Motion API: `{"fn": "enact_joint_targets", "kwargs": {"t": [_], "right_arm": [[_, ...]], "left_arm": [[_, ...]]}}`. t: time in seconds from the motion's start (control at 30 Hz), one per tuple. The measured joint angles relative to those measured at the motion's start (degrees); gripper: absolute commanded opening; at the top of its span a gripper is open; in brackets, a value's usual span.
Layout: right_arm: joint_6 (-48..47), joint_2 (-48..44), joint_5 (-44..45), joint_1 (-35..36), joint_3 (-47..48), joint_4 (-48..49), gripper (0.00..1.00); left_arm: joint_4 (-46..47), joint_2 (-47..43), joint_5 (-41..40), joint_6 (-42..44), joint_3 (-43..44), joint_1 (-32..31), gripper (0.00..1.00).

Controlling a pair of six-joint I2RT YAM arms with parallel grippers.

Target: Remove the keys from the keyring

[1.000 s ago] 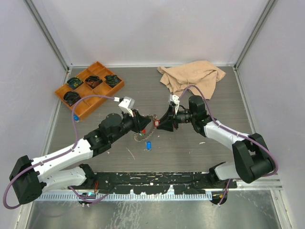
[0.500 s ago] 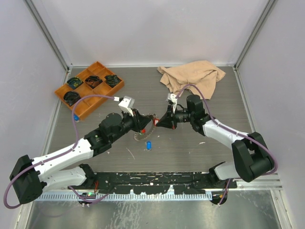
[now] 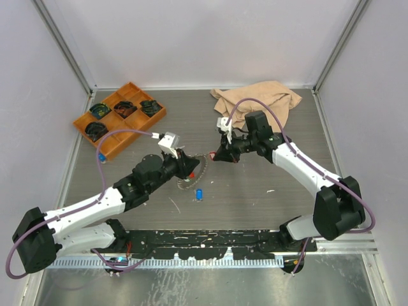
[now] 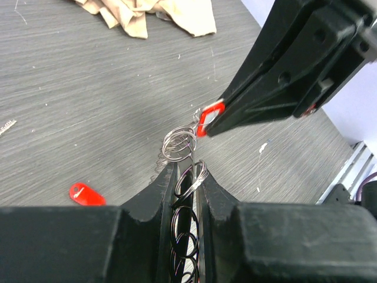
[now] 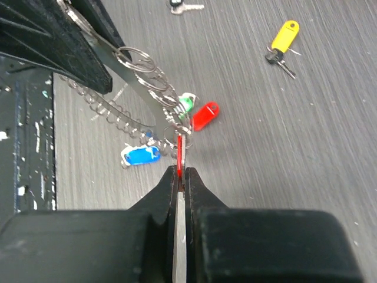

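Note:
The keyring (image 3: 196, 171), a silvery ring with small split rings along its rim, stands on edge between my two grippers. My left gripper (image 4: 187, 172) is shut on the keyring's rim (image 4: 189, 180). My right gripper (image 5: 180, 171) is shut on a red key tag with a white label (image 5: 179, 152), seen edge-on and still joined to the keyring (image 5: 138, 73) by a small ring. Loose on the table lie a blue key (image 5: 140, 155), a red key (image 5: 205, 115), a green key (image 5: 187, 101) and a yellow key (image 5: 284, 32). The top view also shows the blue key (image 3: 199, 194).
An orange compartment tray (image 3: 137, 86) holding dark coiled bundles sits at the back left. A crumpled tan cloth (image 3: 255, 102) lies at the back right. The black rail (image 3: 204, 239) runs along the table's near edge.
My right gripper has shut on the red tag and drawn back and upward, away from the left gripper. The left gripper keeps its hold on the keyring.

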Motion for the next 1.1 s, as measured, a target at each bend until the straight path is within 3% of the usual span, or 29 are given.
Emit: {"fn": "enact_joint_targets", "kwargs": {"t": [0.3,0.4,0.63,1.1], "right_arm": [[-12.37,1.38,7.39,0.63,5.79,-16.72,0.01],[-14.49,0.81,8.94,1.31,5.95,-19.41,0.01],[-18.29,-2.03,10.25,2.89,8.61,-25.68,0.01],[-21.05,-3.08,11.63,3.19,17.16,-37.48,0.01]], "left_arm": [[5.38,1.40,1.66,1.14,-3.41,-0.02,0.01],[7.41,2.10,2.67,0.98,-4.11,-0.02,0.11],[11.69,3.74,5.77,-0.31,-5.40,0.00,0.18],[15.98,4.52,13.97,-2.21,-5.79,0.00,0.43]]}}
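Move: Between the left fingertips is the spiral keyring, its hanging loop centred about 1 cm back and 4 cm lower. The red tag, pinched by the right hand, is about 6 cm to the right, 3 cm ahead and 3 cm lower. On the table some 18 cm below, a loose red tag lies 2 cm ahead, the blue tag 6 cm back and 3 cm right. From the right hand the keyring's middle is about 7 cm left, 4 cm back and slightly below. Pulling at the tag, the right hand keeps its pinch, goes right and slightly down, then back and up about 5 cm, tipping its fingertips some 15 degrees further down. The left hand sinks about 2 cm, then drifts right and back about 4 cm, turning clockwise, and opens its fingers to let go of the keyring. ##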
